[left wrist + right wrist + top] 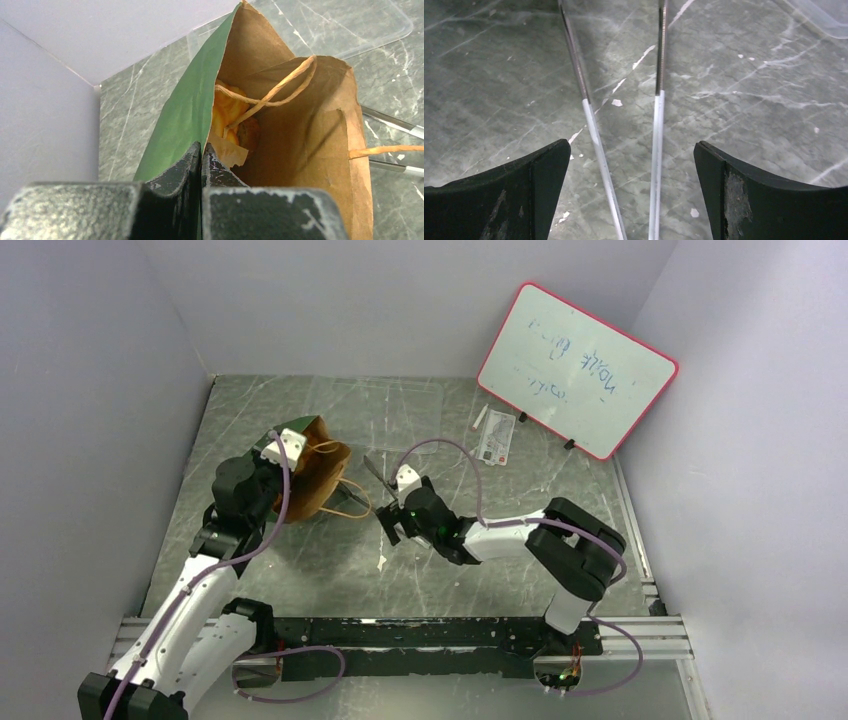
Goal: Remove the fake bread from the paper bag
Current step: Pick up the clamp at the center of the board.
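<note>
The paper bag (312, 480) lies on its side at the left, green outside and brown inside, its mouth facing right. My left gripper (283, 462) is shut on the bag's upper green edge (190, 110), its fingertips (196, 156) pinched on the paper. Orange fake bread (227, 112) shows deep inside the bag (310, 150), behind a tan cord handle (270, 92). My right gripper (392, 502) stands open just right of the bag's mouth. Thin metal tongs (591, 125) run lengthwise between its spread fingers (544, 175), touching neither.
The tongs' tips (378, 472) point toward the bag. A red-framed whiteboard (575, 370) leans at the back right, with a small card (495, 437) and a marker (479, 420) before it. A clear plastic sheet (350, 25) lies behind the bag. Grey walls close in three sides.
</note>
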{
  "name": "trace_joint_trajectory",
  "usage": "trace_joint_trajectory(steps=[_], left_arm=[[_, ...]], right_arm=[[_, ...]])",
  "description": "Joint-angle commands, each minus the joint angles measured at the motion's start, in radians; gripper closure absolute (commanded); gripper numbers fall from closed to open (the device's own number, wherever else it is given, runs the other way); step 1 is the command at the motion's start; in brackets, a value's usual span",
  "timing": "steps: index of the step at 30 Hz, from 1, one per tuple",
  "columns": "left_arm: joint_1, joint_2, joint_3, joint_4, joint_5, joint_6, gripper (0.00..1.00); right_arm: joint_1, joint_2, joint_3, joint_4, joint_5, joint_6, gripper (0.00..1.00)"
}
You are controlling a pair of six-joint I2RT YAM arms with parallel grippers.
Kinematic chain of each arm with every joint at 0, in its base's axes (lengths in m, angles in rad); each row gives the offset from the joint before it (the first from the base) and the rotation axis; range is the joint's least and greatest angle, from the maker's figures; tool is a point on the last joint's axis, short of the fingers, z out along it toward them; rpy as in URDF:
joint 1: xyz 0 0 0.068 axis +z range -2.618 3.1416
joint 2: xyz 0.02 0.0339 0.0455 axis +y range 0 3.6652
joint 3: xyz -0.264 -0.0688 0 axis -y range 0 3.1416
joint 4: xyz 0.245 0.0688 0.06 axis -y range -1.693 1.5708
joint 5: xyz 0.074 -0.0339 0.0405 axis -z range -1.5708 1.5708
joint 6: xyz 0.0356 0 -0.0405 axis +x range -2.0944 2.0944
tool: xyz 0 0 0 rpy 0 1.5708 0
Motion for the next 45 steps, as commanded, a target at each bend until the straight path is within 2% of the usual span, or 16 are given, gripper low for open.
trace_joint_trajectory(steps=[1,8,17,21,28,32,37,45], left_arm=[[-0.005,0.007,0.033,-0.036,0.053,-0.043,0.93],[-0.005,0.013,0.049,-0.058,0.075,-0.061,0.93],[-0.005,0.004,0.045,-0.081,0.086,-0.09,0.93],[-0.005,0.01,0.054,-0.087,0.086,-0.104,0.93],[-0.005,0.025,0.07,-0.089,0.063,-0.158,0.93],[-0.005,0.029,0.073,-0.089,0.054,-0.201,0.93],[-0.005,0.025,0.074,-0.098,0.033,-0.241,0.93],[-0.005,0.017,0.078,-0.111,0.001,-0.274,0.93]], right_arm=[[-0.001,0.038,-0.004,0.065,-0.048,-0.013,0.0],[-0.01,0.08,-0.01,0.106,-0.064,-0.013,0.01],[-0.015,0.142,0.005,0.124,-0.088,-0.004,0.08],[-0.015,0.145,-0.012,0.142,-0.088,0.027,0.14],[-0.015,0.147,-0.048,0.168,-0.112,0.074,0.33],[-0.015,0.136,-0.061,0.178,-0.135,0.095,0.49],[-0.009,0.127,-0.074,0.183,-0.162,0.111,0.54],[0.006,0.038,-0.101,0.135,-0.124,0.163,0.55]])
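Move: The clamp, a pair of long tongs with white handles, lies open on the board with its middle about 3 cm ahead of the right hand, 4 cm left and 4 cm below; its handles run back between the open fingers. From that hand the tilted paper bag is some 18 cm left, 9 cm ahead and 5 cm higher, and the clear tray about 22 cm ahead, 5 cm left and 5 cm lower. From the left hand the clamp lies roughly 17 cm right, 2 cm back and 20 cm below. The right hand sinks about 3 cm over the clamp's handles, easing a little left, then closes its wide-open fingers to about half and pinches the two handles from outside, drawing back about 1.5 cm towards the base at the last. The left hand keeps its pinch on the paper bag's rim, edging 1.5 cm right and slightly down as its wrist rolls some 10 to 15 degrees, left side dipping. ##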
